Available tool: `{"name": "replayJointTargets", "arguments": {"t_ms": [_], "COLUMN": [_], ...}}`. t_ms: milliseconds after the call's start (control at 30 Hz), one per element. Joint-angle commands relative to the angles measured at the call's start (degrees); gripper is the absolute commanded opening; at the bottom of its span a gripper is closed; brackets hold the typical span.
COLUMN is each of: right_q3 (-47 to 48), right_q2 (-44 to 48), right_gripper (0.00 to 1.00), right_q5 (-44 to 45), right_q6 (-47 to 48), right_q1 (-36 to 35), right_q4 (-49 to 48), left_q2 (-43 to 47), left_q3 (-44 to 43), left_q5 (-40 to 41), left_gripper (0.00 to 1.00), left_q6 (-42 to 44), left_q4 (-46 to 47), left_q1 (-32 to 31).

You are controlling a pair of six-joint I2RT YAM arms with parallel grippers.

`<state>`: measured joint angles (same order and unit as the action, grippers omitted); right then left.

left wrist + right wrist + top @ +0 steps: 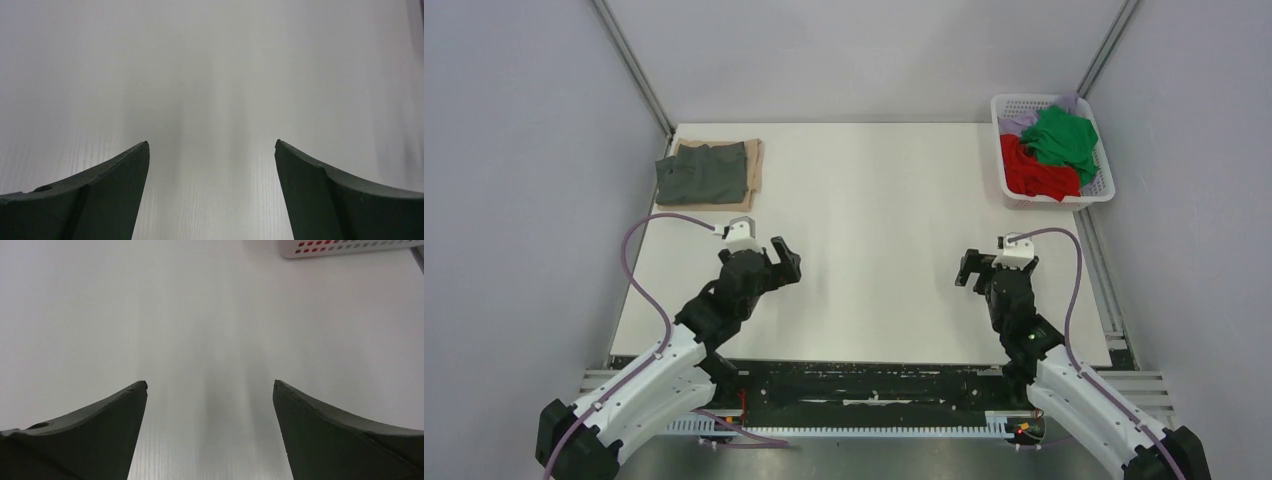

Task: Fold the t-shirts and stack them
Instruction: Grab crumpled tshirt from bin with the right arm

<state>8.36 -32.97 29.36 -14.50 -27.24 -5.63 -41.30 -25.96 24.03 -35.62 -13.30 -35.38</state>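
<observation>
A folded dark grey t-shirt (700,174) lies on a folded tan t-shirt (753,165) at the table's back left corner. A green t-shirt (1061,137), a red t-shirt (1031,172) and a pale lilac t-shirt (1022,122) are bunched in the white basket (1108,180) at the back right. My left gripper (779,262) hovers open over the near left of the table, nothing between its fingers (115,195). On the near right, my right gripper (977,268) is open and empty too, fingers (330,435) spread over bare table.
The white table (874,230) is boxed in by grey walls with metal corner posts. The basket's lattice wall (345,247) shows at the top of the right wrist view. A black rail runs along the near edge between the arm bases.
</observation>
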Motion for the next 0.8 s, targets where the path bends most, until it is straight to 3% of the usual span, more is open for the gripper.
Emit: {"name": "replayJointTargets", "arguments": {"t_ms": [0,100,267,567,767], "right_q3": [6.89,11.17,23.93,57.58,67.60], "right_q2": [-4.51,-9.12,-20.28,-46.49,-57.06], "right_gripper": [0.98,0.98,0.99,0.99,0.99], "right_q5": [0.11,-1.34,6.91,-3.05,-7.83], "right_q6": [-0.05,1.64,3.56,4.35,3.24], "right_q1": [0.00,0.05,2.79,20.68,28.96], "right_q4": [-1.80,-3.98,-2.03,16.53,26.52], "left_q2": [0.96,0.50,-0.49,-0.95,-1.62], "left_q3": [-1.33,-1.37,-1.73,-1.34,-1.41], "left_q5": [1.64,-0.06,-0.52,-0.65,-0.65], "left_gripper": [1.00,1.00,1.00,1.00,1.00], "left_q6": [-1.04,-0.95,-0.86,-0.92,-0.98], "left_q4": [0.91,1.60,1.62,1.64,1.83], "left_q1": [-0.09,-0.10,-0.05,-0.06,-0.09]}}
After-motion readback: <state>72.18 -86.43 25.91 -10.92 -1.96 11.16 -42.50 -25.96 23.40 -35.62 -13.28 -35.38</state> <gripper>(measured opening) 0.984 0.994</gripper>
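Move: The red t-shirt lies crumpled in the near part of the white bin, about 24 cm ahead of the right hand and 12 cm to its right, at roughly the hand's height. From the same hand the green t-shirt is some 31 cm ahead and 19 cm right, the lavender one about 34 cm ahead and 9 cm right. From the left hand the red t-shirt lies about 25 cm ahead and 65 cm right, slightly lower. Forward and up, speeding up, the right hand swings out of its ready pose towards the bin, about 19 cm forward and 15 cm up, then veers right by some 10 cm and begins to sink. The wrist turns about 20 degrees clockwise and its fingers finally tip a little farther down, wide open, over the bin's near side by the red t-shirt, touching nothing. ##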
